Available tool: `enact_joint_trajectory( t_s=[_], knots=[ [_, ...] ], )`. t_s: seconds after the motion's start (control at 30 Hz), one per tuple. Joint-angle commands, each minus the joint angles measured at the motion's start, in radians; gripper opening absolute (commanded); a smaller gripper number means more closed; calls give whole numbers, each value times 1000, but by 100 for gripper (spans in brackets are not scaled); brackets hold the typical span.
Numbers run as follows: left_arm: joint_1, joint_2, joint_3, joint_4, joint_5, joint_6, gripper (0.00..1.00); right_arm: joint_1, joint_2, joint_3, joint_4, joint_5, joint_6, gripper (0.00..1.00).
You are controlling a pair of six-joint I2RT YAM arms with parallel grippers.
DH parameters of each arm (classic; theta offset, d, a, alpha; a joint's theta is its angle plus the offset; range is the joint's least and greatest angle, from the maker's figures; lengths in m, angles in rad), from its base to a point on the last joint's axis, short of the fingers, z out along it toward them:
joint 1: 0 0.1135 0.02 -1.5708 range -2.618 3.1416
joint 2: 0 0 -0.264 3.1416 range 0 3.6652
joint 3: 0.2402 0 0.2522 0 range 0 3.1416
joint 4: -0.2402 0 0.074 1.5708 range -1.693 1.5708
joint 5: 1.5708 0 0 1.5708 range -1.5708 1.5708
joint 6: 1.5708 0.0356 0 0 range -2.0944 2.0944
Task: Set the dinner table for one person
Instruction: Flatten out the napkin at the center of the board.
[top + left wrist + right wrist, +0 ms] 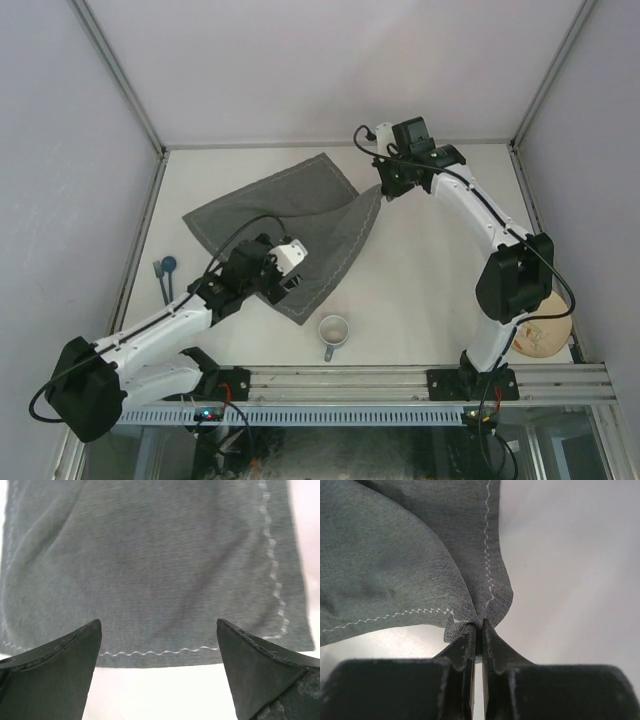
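A dark grey stitched cloth [300, 215] lies rumpled on the off-white dinner table [430, 260]. My right gripper [383, 190] is shut on the cloth's right corner and holds it a little off the table. In the right wrist view the corner bunches between the closed fingertips of that gripper [480, 624], and the cloth [395, 565] spreads away to the left. My left gripper [283, 278] hovers open over the cloth's near edge. In the left wrist view the left gripper [158, 625] has nothing between its fingers, and the cloth [150, 555] with its zigzag hem lies beyond them.
A white mug [333, 331] stands near the front rail. A beige plate [548, 330] sits at the front right, partly behind the right arm. Blue-grey cutlery [165, 272] lies by the left rail.
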Motion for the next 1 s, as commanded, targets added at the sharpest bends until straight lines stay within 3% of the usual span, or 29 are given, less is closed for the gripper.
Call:
enact_joint_trajectory(
  t_s=[0.0, 0.17, 0.3, 0.6, 0.73, 0.87, 0.97],
  knots=[
    [-85, 13, 60, -42, 44, -65, 100, -38, 2, 15, 20, -9, -15, 0],
    [-134, 53, 78, -31, 77, -76, 100, -147, 34, 39, 45, -9, 24, 0],
    [-164, 91, 76, -7, 120, -100, 100, -213, 127, 154, -18, -39, 51, 0],
    [-189, 126, 71, 44, 212, -213, 100, -240, 174, 211, -43, -68, 51, 0],
    [-183, 172, 78, 141, 95, -187, 100, -220, 163, 185, -47, -72, 47, 0],
    [-33, 221, 99, 251, 15, -250, 100, -211, 115, 115, -18, -58, 39, 0],
    [64, 254, 158, 213, 67, -301, 100, -218, 73, 66, 0, -52, 31, 0]
  ],
)
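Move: The right hand still pinches a napkin corner above the board; the bare spot it heads over lies about 5 cm ahead, 8 to its right and 18 below, and the napkin's far corner about 24 ahead and 16 left. The empty left hand hangs some 9 cm above the board, the napkin's near-left edge about 3 cm back from it; the near corner is about 7 back and 7 right, the mug 10 back and 13 right. Still pinching its corner, the right hand pulls the napkin right and forward while sinking about 4 cm, reaching nearly 10 cm right before easing back 2, with a slight clockwise turn. The left, open and clear of the cloth, sweeps some 7 cm right and 5 back, sinking 3, then swings forward and a little left toward the near-left edge, undoing its clockwise turn. ##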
